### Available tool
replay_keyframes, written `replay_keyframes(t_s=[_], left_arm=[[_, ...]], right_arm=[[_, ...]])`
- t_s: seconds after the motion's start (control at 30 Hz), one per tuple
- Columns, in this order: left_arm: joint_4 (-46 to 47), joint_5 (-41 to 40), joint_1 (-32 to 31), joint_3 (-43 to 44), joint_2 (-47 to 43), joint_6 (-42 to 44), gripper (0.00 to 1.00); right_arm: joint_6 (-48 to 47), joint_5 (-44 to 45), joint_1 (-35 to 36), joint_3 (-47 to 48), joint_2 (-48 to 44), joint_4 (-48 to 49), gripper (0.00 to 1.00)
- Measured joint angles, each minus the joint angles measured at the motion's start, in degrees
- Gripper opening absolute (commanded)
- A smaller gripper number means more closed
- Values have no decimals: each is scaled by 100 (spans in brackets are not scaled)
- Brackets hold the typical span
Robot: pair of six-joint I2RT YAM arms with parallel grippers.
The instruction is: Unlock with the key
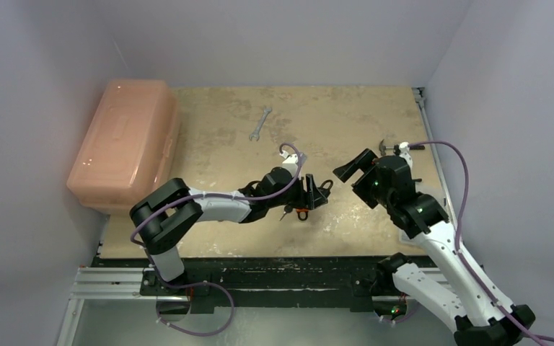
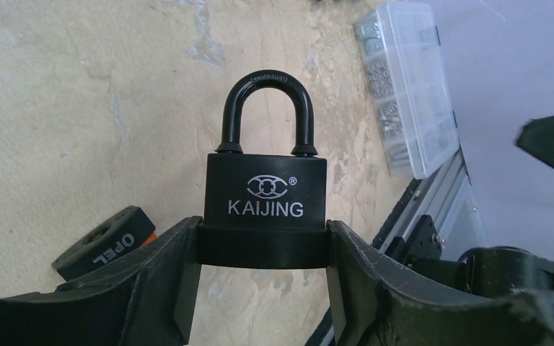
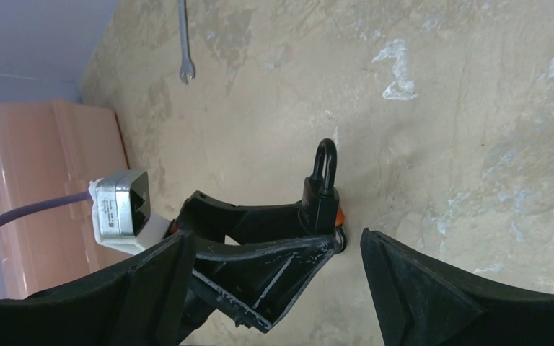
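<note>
A black padlock (image 2: 265, 194) marked KAIJING, its shackle closed, stands upright in my left gripper (image 2: 263, 249), whose jaws are shut on the two sides of its body. In the top view the left gripper (image 1: 316, 193) holds the padlock (image 1: 324, 187) just above the table's middle. The key (image 2: 104, 241), with a black OPEL fob and an orange part, hangs from the padlock beside the left finger, and in the top view the key (image 1: 297, 213) sits just below the gripper. My right gripper (image 1: 357, 169) hangs open a little to the right, empty. From the right wrist, the padlock (image 3: 322, 191) shows ahead of the right gripper (image 3: 274, 241).
A pink plastic box (image 1: 126, 140) stands at the table's left edge. A wrench (image 1: 260, 122) lies at the back middle. A clear compartment case (image 2: 407, 86) rests by the right edge rail, and a small tool (image 1: 397, 146) lies near it.
</note>
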Motion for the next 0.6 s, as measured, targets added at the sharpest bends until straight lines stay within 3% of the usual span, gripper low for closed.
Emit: replay_keyframes(t_s=[0.6], left_arm=[[887, 354, -11, -420, -457, -201, 0]], right_arm=[[256, -957, 0, -909, 664, 1060, 70]])
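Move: In the left fingers the black padlock is already held, its middle about 1 cm ahead of and 1 cm right of the hand point. From the wide-open right gripper the same lock lies some 9 cm left, 3 cm ahead and about 11 cm lower. The orange padlock on the table is some 14 cm left of the right hand, level with it fore and aft, and about 19 cm down; its key lies roughly 4 cm farther left. Sinking about 6 cm and sliding some 3.5 cm left, the right hand comes down on the black padlock, tipping its fingers about 10 degrees further down and starting to close them, still wide of a grip. The left hand keeps its hold and brings the lock up to meet it, rising about 4 cm, easing slightly back and tilting its fingertips up some 10 degrees. ##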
